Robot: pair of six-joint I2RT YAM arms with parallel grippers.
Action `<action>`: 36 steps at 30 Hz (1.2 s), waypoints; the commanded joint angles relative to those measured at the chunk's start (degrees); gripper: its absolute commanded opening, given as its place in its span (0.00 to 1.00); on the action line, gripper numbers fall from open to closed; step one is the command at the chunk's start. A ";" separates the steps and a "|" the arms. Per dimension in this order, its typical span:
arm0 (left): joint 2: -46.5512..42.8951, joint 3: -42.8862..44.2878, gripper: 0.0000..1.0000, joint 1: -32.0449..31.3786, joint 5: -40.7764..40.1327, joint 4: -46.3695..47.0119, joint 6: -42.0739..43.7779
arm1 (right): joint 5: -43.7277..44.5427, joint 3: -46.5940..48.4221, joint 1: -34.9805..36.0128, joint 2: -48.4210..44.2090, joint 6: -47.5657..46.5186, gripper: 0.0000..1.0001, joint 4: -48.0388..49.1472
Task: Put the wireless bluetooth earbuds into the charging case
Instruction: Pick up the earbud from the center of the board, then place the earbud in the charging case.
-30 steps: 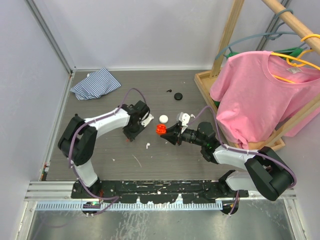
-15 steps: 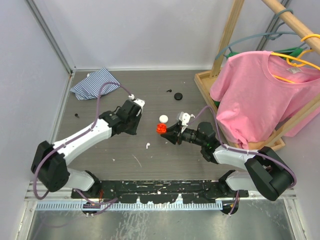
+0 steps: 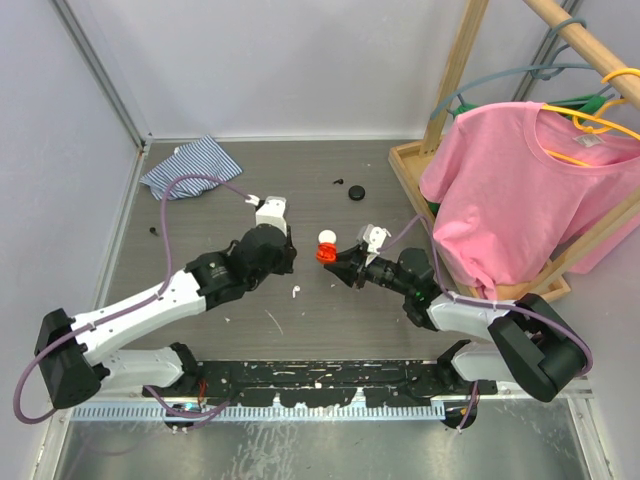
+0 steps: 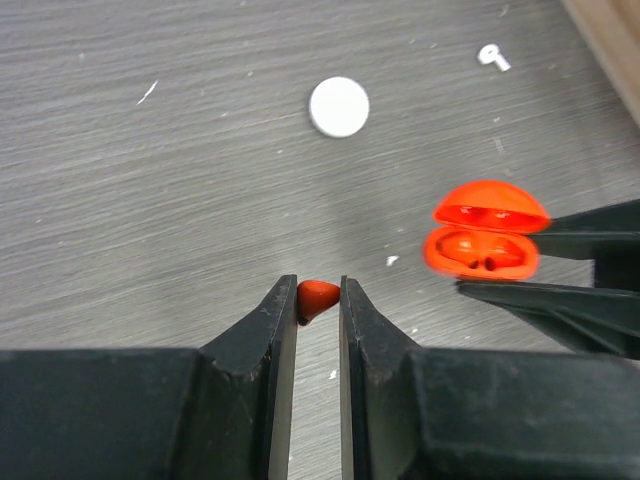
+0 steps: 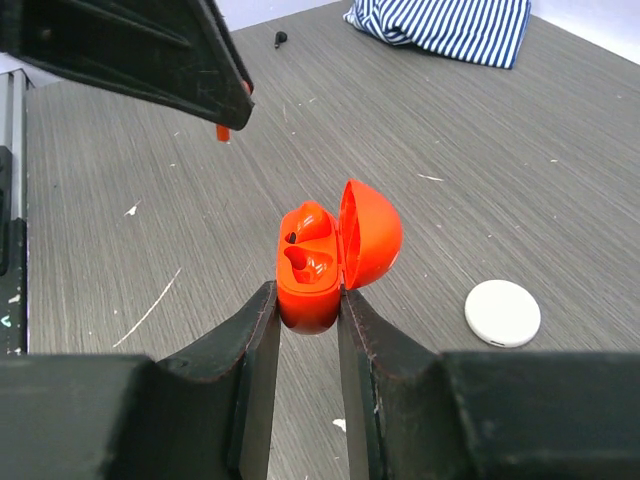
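Observation:
My right gripper (image 5: 308,300) is shut on the base of an open red charging case (image 5: 312,268) and holds it above the table, lid up. The case also shows in the top view (image 3: 323,255) and in the left wrist view (image 4: 483,240). My left gripper (image 4: 319,290) is shut on a tiny red earbud (image 4: 318,298), pinched at the fingertips. It hovers a short way left of the case in the top view (image 3: 292,265). In the right wrist view the earbud (image 5: 222,132) hangs below the left fingers (image 5: 200,70).
A white round case (image 3: 327,237) lies just behind the red case. A black case (image 3: 357,193) and a black earbud (image 3: 340,182) lie further back. A white earbud (image 3: 296,292) lies near the grippers. A striped cloth (image 3: 190,165) is back left, and a wooden rack (image 3: 410,185) with a pink shirt (image 3: 520,180) stands right.
My left arm has lifted off the table and swung right, bringing the red earbud close to the open case. The right gripper has barely moved, still holding the case.

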 commanded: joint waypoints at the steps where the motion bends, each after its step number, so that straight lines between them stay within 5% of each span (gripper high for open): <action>1: -1.29 -0.20 0.19 -5.92 -8.43 9.40 -4.57 | 2.39 -0.47 0.18 -1.64 0.23 0.01 6.55; 36: 7.51 2.15 0.19 -11.62 -5.69 25.26 -5.71 | 1.51 -2.37 0.22 -1.86 0.67 0.01 11.22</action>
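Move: The left hand already holds a red earbud; the open red case it is taken to lies about 10 cm to its right, level with it front to back and about 1 cm higher. Some 12 cm ahead of the hand and 8 cm to its right, about 14 cm below, the white disc lies on the board; a small white scrap lies almost under the hand, 3 cm back and 1 cm right, 15 cm down. From the right hand the case is just off the fingertips, 2 cm left, 1 cm ahead and 1 cm up. Rightward, fast at first and then easing, the left hand carries the gripped earbud about 10 cm to the open case, rising some 3–4 cm on the way. It rolls about 15 degrees, left side dropping, and its fingers tip up slightly. The right hand keeps its grip on the case and lifts it only about 1 cm. ##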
